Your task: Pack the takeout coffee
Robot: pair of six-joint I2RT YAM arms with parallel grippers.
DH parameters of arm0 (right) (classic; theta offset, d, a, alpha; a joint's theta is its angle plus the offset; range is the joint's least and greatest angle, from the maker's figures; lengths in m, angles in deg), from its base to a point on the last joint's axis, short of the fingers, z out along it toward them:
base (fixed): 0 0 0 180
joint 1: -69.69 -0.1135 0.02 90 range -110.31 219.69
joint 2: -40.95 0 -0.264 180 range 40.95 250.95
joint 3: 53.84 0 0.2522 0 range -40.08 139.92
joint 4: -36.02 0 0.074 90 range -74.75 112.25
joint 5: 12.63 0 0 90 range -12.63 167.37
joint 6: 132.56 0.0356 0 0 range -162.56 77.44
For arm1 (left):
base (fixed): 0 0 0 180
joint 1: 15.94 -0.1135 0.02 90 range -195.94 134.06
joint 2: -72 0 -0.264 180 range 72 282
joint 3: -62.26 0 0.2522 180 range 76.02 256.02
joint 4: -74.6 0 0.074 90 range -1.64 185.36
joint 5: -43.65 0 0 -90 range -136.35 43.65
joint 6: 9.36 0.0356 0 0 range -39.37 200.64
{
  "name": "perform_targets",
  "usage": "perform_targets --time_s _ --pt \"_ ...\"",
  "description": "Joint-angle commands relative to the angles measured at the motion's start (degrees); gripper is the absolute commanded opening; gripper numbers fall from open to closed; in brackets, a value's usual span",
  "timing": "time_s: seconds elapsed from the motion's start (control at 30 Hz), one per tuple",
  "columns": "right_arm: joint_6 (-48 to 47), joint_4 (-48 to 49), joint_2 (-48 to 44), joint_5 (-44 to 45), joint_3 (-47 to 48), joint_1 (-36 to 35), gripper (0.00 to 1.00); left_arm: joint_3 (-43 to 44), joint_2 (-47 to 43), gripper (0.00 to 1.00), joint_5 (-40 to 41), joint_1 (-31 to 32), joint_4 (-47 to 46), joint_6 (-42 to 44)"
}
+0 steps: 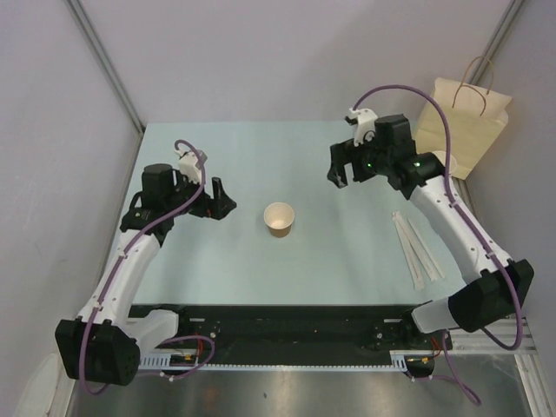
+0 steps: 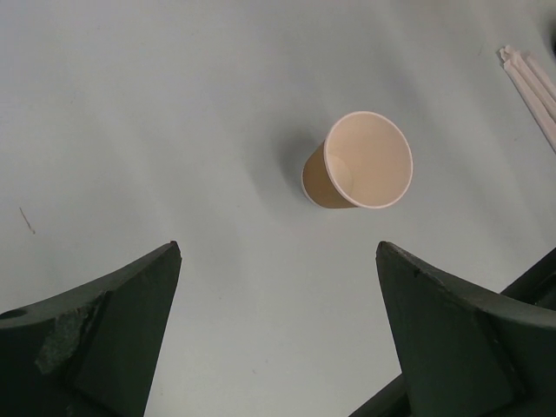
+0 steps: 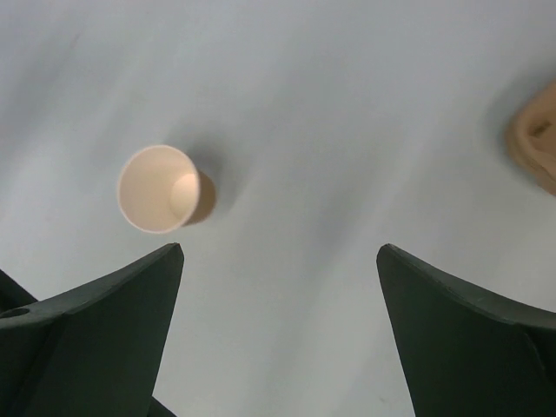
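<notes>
The takeout coffee, a small brown paper cup with a white inside, stands upright and empty in the middle of the pale table. My left gripper hovers a short way to its left and is open with nothing in it. In the left wrist view the cup lies ahead of the spread jaws. My right gripper hangs above the table to the cup's upper right, open and empty. The right wrist view shows the cup ahead and to the left of that gripper.
A tan paper bag with twisted handles stands upright at the far right corner of the table. Long white wrapped straws lie on the right side of the table, also showing as straws at the left wrist view's edge. Grey walls enclose the table.
</notes>
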Motion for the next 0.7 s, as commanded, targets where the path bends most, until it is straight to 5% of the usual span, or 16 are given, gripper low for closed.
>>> perform_targets --time_s 0.0,0.2,0.33,0.43,0.67 --pt "-5.53 -11.32 -5.93 2.77 0.24 5.24 1.0 2.46 1.2 0.99 -2.7 -0.29 -4.03 -0.93" --pt "-9.31 -21.52 -10.87 0.85 -4.42 20.7 1.0 3.08 3.66 1.0 -4.37 -0.11 -5.96 -1.72" --pt "-16.95 -26.09 -8.77 -7.32 -4.86 44.57 1.0 4.22 4.55 1.0 -4.46 0.68 -5.88 -1.37" --pt "-22.03 -27.59 -5.79 -9.09 -4.6 55.14 1.0 4.66 4.99 1.0 -4.2 1.29 -5.52 -1.28" --pt "-21.55 -29.27 5.02 -7.34 -2.49 63.01 1.0 4.05 5.07 0.99 -3.32 2.26 -5.7 -1.72"
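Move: The black lids I go for lie about 36 cm to the right of my right hand, roughly level with it fore-and-aft and some 22 cm below. The stack of cups stands about 12 cm beyond the lids and 4 cm left of them; the straws lie about 10 cm left of the lids and 9 cm nearer me. The single cup is 13 cm left and 2 cm back of my right hand. From my left hand the lids are about 62 cm right, 6 cm ahead, 16 cm lower. I sweep my empty right hand fast to the right, about 35 cm, away from the single cup and over the straws towards the black lids, drawing back and sinking some 9 cm each as I go. The wrist swings about 40 degrees clockwise and tips steeply down, fingers staying wide open and still clear of the lids. Meanwhile my open left hand eases a couple of centimetres right and forward, nearer the single cup. ##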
